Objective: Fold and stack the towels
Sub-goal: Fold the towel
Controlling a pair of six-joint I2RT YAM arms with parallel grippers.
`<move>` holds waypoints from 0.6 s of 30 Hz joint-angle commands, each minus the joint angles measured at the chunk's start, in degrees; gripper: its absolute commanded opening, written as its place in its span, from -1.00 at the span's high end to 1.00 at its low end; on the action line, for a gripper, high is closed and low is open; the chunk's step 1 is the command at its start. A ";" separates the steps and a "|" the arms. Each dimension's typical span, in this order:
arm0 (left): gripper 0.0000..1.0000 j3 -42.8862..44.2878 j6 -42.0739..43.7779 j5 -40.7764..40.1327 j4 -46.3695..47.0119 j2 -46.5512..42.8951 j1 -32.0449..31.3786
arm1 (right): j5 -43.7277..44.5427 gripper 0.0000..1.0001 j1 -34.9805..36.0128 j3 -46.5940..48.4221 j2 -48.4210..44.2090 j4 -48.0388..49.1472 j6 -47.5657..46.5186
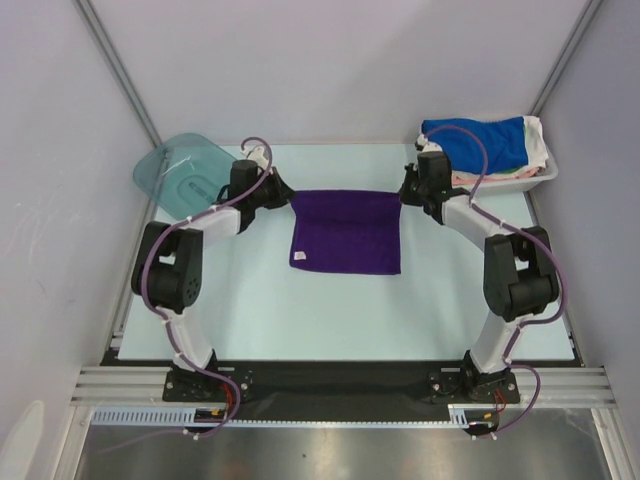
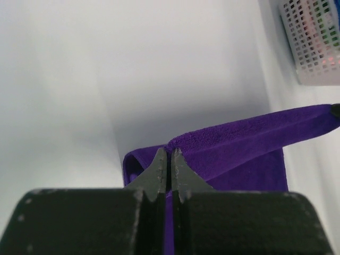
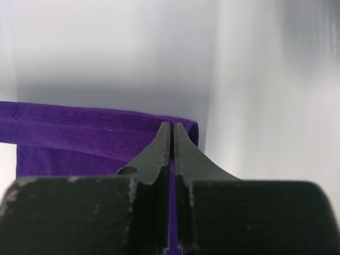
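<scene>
A dark purple towel (image 1: 347,235) is in the middle of the table. Its far edge is lifted and stretched between my two grippers, and the near part lies flat. My left gripper (image 1: 285,197) is shut on the far left corner. In the left wrist view the fingertips (image 2: 170,154) pinch the purple towel (image 2: 249,141). My right gripper (image 1: 403,195) is shut on the far right corner, which the right wrist view shows clamped between its tips (image 3: 171,126) on the purple towel (image 3: 79,127). A royal blue towel (image 1: 480,140) sits on top of the pile in the basket.
A white perforated basket (image 1: 548,172) stands at the far right corner and also shows in the left wrist view as the basket (image 2: 313,48). It holds white, pinkish and green cloth under the blue towel. A translucent teal lid (image 1: 183,172) lies at the far left. White walls enclose the table.
</scene>
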 commanded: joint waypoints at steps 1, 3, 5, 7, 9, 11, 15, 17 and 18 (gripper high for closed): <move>0.99 -3.77 -1.18 -1.02 5.44 -5.87 0.75 | 3.37 1.00 0.04 -4.09 -6.30 3.39 0.25; 0.99 -6.84 -1.62 -0.76 6.84 -7.71 0.32 | 3.81 1.00 0.57 -6.11 -7.63 3.48 0.77; 0.99 -8.87 -1.89 -0.75 8.07 -8.77 -0.12 | 3.90 1.00 0.92 -8.49 -9.12 3.48 1.13; 0.99 -12.03 -2.15 -0.93 9.04 -10.44 -0.92 | 4.07 1.00 1.36 -10.85 -10.18 5.49 1.48; 0.99 -15.01 -2.15 -1.63 10.36 -11.50 -1.79 | 4.17 1.00 1.80 -12.44 -11.58 5.77 2.09; 0.99 -16.87 -2.15 -1.72 11.41 -12.38 -2.23 | 4.17 1.00 2.06 -14.64 -12.90 6.12 2.36; 0.99 -20.91 -2.07 -2.51 12.56 -13.61 -3.38 | 3.11 1.00 2.41 -18.24 -15.53 6.73 3.42; 0.99 -21.97 -2.24 -2.69 13.17 -14.14 -3.47 | 2.85 1.00 2.68 -20.35 -16.51 6.91 4.03; 0.99 -22.85 -2.24 -2.69 13.26 -14.31 -3.55 | 2.59 1.00 2.94 -21.14 -17.38 7.00 4.29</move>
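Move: Each hand grips a far corner of the raised purple towel layer; its near-edge corner lies about 16 cm back from the left hand and 17 cm back from the right, straight in line, 10 to 11 cm below. The white tag lies 13 cm back and 2 cm right of the left hand, the teal basket 8 cm ahead and 25 cm left of it. From the right hand, the blue towel stack is 17 cm ahead and 20 cm right. Both hands, still pinching the towel, draw it back about 8 cm toward its near edge, ending slightly lower. ##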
